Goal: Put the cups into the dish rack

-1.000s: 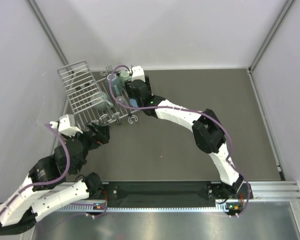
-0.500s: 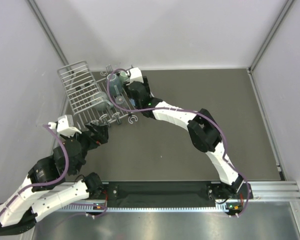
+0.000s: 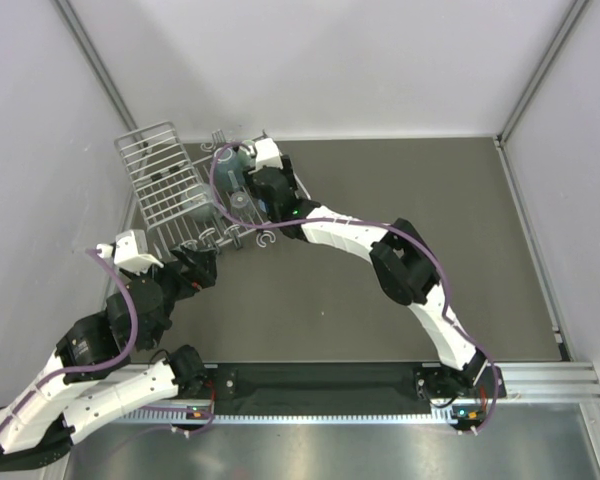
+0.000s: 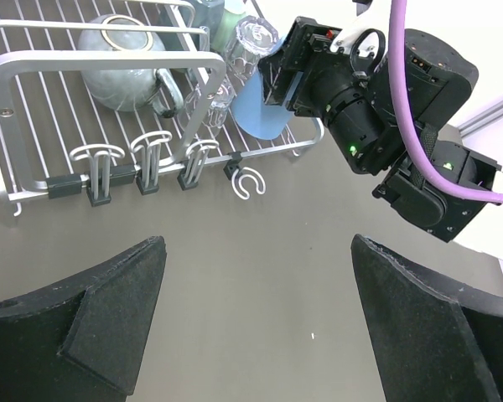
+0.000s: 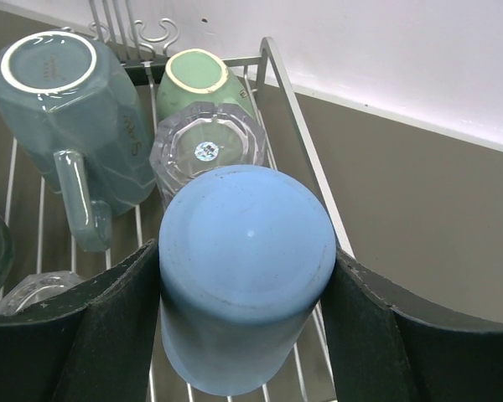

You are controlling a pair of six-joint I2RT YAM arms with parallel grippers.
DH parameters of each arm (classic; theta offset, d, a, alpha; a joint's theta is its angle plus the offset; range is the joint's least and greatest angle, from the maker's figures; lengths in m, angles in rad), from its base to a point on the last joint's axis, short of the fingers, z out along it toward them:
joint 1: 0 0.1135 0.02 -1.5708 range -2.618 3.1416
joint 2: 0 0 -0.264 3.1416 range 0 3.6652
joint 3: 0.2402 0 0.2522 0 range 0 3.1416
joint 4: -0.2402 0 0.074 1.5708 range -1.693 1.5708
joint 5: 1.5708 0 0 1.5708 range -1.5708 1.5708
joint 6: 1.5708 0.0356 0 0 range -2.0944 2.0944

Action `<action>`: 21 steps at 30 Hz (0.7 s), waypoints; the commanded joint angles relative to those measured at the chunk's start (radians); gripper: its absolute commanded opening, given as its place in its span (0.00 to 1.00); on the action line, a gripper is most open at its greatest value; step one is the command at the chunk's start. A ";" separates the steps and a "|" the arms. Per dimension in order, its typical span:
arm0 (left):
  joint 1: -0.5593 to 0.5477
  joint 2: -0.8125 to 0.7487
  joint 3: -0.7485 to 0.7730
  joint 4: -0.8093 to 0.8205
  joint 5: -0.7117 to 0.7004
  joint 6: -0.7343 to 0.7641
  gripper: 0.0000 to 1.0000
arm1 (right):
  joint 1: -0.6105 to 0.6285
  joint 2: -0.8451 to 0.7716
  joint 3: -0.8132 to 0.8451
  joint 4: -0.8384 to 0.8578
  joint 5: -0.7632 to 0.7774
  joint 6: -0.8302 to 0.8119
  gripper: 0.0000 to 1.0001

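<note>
The silver wire dish rack (image 3: 170, 190) stands at the back left of the table. My right gripper (image 5: 245, 260) is shut on an upside-down blue tumbler (image 5: 247, 268), holding it over the rack's grid (image 5: 298, 176) near the right rim. Beside it in the rack stand a clear glass (image 5: 205, 146), a mint-green mug (image 5: 197, 79) and a grey-teal mug (image 5: 67, 92), all upside down. The left wrist view shows the tumbler (image 4: 264, 113), a rounder grey mug (image 4: 121, 63) and a small clear glass (image 4: 214, 100). My left gripper (image 4: 257, 251) is open over bare table in front of the rack.
Small hooks (image 4: 142, 163) line the rack's front edge (image 4: 33, 186), and a white C-shaped hook (image 4: 250, 182) is clipped to it at the end of the row. The raised slotted section (image 3: 155, 155) is at the rack's far left. Walls close in behind and left.
The right arm has shifted slightly left over the rack with the blue tumbler in its grip. The left arm has stayed put.
</note>
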 commanded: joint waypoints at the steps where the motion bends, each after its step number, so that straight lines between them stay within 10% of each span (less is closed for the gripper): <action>1: 0.000 -0.003 0.023 0.006 0.002 -0.006 0.96 | 0.019 -0.007 0.015 0.060 0.015 -0.001 0.33; 16: 0.000 -0.008 0.076 -0.138 0.102 -0.170 0.96 | 0.028 -0.084 -0.029 -0.044 0.025 0.042 0.97; 21: 0.000 -0.009 0.078 -0.178 0.172 -0.242 0.96 | 0.031 -0.150 -0.063 -0.106 0.038 0.061 1.00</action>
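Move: The right gripper already holds the upside-down blue cup in the dish rack's front right corner, its middle only some 2 cm below the fingertips. From this hand a clear glass stands about 7 cm ahead and 2 cm left, a second glass roughly 7 cm left and 1 cm ahead, and the grey-blue mug some 9 cm ahead and 10 cm left. From the left gripper the blue cup lies about 27 cm ahead, 13 cm right and 14 cm lower. Let go of the blue cup with the right gripper: ease it a touch back and left while still gripping, then open the fingers wide, sinking about 2 cm and drifting back towards the rack's front edge and slightly right. Meanwhile, draw the open, empty left gripper back some 2 cm from the rack, going a little right and down as it tips downward and rolls gently left side down. ##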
